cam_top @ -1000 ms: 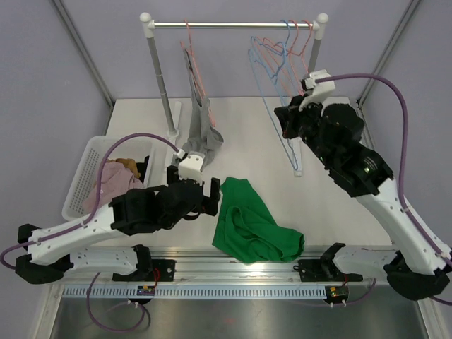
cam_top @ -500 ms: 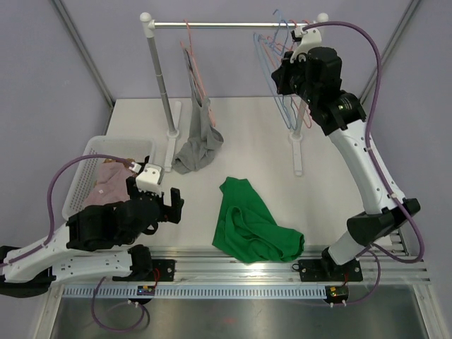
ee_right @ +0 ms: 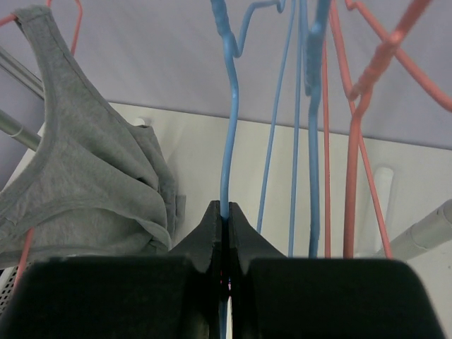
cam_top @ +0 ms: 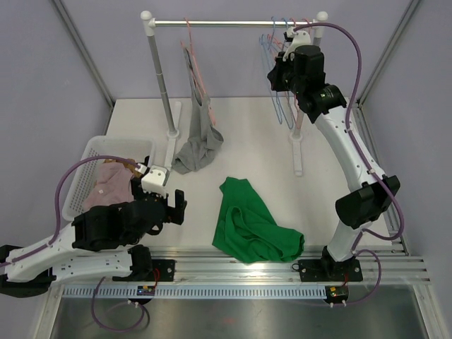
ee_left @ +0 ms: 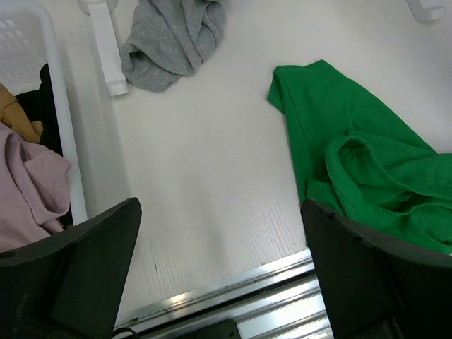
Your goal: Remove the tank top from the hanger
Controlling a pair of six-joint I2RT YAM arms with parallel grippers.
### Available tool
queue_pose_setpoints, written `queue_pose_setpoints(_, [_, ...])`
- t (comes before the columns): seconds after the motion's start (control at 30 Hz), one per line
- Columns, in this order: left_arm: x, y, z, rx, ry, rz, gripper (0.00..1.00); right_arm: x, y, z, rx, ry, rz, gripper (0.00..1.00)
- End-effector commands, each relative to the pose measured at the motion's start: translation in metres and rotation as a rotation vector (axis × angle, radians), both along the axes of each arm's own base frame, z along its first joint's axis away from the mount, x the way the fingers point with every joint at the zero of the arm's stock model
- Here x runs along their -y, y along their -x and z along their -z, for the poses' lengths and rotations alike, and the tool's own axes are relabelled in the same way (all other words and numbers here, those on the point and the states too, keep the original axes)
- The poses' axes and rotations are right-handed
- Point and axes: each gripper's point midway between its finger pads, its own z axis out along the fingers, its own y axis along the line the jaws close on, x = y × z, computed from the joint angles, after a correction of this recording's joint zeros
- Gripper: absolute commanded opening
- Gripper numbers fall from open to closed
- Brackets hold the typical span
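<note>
A grey tank top (cam_top: 199, 134) hangs from a pink hanger (cam_top: 191, 49) on the rail, its hem bunched on the table; it also shows in the right wrist view (ee_right: 92, 176) and the left wrist view (ee_left: 169, 42). A green tank top (cam_top: 254, 226) lies crumpled on the table (ee_left: 367, 162), off any hanger. My right gripper (cam_top: 279, 74) is up by the rail's right end, shut (ee_right: 224, 208) on the wire of a blue hanger (ee_right: 226, 141). Well above the near table, my left gripper (cam_top: 176, 205) stands open (ee_left: 220, 212) and holds nothing.
The rail (cam_top: 226, 25) spans two white posts. More red and blue hangers (cam_top: 289, 39) crowd its right end beside the held one. A white basket (cam_top: 81, 191) with pink and brown clothes stands at the left, next to my left arm.
My right arm moved across and slightly down to the rail's right end with the blue hanger. My left arm drew back toward the near left, away from the grey tank top.
</note>
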Motion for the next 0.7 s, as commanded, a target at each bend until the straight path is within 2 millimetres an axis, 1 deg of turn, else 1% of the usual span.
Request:
queue_pose_setpoints(0.0, [0.007, -0.002, -0.005, 0.011, 0.030, 0.004, 0.99, 0.016, 0.006, -0.029, 0.072, -0.086, 0.031, 0.00])
queue_pose_setpoints(0.1, [0.007, -0.001, -0.006, 0.012, 0.037, 0.006, 0.99, 0.022, 0.006, -0.020, 0.049, -0.082, 0.032, 0.00])
queue_pose_setpoints(0.2, [0.008, -0.001, -0.007, 0.014, 0.042, 0.007, 0.99, 0.027, 0.009, -0.019, 0.047, -0.085, 0.042, 0.01])
queue_pose_setpoints(0.27, [0.009, -0.002, -0.007, 0.015, 0.039, 0.009, 0.99, 0.029, 0.014, -0.022, 0.052, -0.092, 0.041, 0.09])
queue_pose_setpoints(0.3, [0.010, -0.002, -0.006, 0.013, 0.031, 0.011, 0.99, 0.024, 0.017, -0.022, 0.047, -0.099, 0.010, 0.17])
queue_pose_setpoints(0.33, [0.011, -0.003, -0.006, 0.013, 0.027, 0.011, 0.99, 0.024, 0.019, -0.023, 0.045, -0.100, 0.001, 0.25])
queue_pose_setpoints(0.37, [0.012, -0.003, -0.006, 0.014, 0.020, 0.011, 0.99, 0.024, 0.023, -0.025, 0.043, -0.098, -0.007, 0.42])
queue_pose_setpoints(0.4, [0.014, -0.003, -0.007, 0.011, 0.019, 0.013, 0.99, 0.023, 0.027, -0.027, 0.046, -0.096, -0.017, 0.49])
queue_pose_setpoints(0.43, [0.018, -0.005, -0.004, 0.002, -0.002, 0.012, 0.99, 0.025, 0.035, -0.037, 0.063, -0.102, -0.027, 0.59])
queue_pose_setpoints(0.47, [0.021, -0.005, -0.003, -0.003, -0.011, 0.011, 0.99, 0.026, 0.040, -0.039, 0.060, -0.101, -0.027, 0.78])
queue_pose_setpoints(0.5, [0.026, -0.005, -0.003, -0.011, -0.004, 0.011, 0.99, 0.028, 0.045, -0.043, 0.067, -0.099, -0.025, 0.84])
queue_pose_setpoints(0.53, [0.036, -0.008, 0.000, -0.018, -0.011, 0.017, 0.99, 0.031, 0.051, -0.048, 0.076, -0.101, -0.021, 0.89])
queue_pose_setpoints(0.57, [0.045, -0.007, 0.002, -0.032, -0.005, 0.039, 0.99, 0.036, 0.063, -0.057, 0.088, -0.105, -0.019, 0.99])
queue_pose_setpoints(0.6, [0.054, -0.007, 0.004, -0.036, -0.006, 0.056, 0.99, 0.038, 0.070, -0.061, 0.094, -0.107, -0.020, 0.99])
queue_pose_setpoints(0.63, [0.068, -0.009, 0.000, -0.030, 0.033, 0.071, 0.99, 0.042, 0.084, -0.072, 0.114, -0.112, -0.024, 1.00])
queue_pose_setpoints(0.67, [0.083, -0.009, 0.006, -0.049, 0.026, 0.100, 0.99, 0.045, 0.092, -0.073, 0.109, -0.107, -0.021, 0.99])
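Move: The right hand holds the blue hanger, its hook already over the rail; the rail spot beside the other hangers lies about 11 cm ahead, 2 cm right and 11 cm up. From that hand the other blue hanger is 10 cm ahead, 5 cm right, the pink hangers 10 cm ahead, 10 cm right, and the grey tank top 2 cm ahead, 23 cm left, lower. The green tank top lies 25 cm right of the left hand, 2 cm ahead, 24 cm below; the basket 16 cm ahead, 26 cm left. Still pinching the blue hanger's wire, the right hand shifts it about 2 cm right along the rail towards the other hangers, then stops going sideways, spreads its fingers wide to let go, and backs off about 5 cm towards its base while rising a little. Late on, the left hand, wide open and empty, sets off about 4 cm to the right and 2 cm down towards the green tank top, tipping slightly. ##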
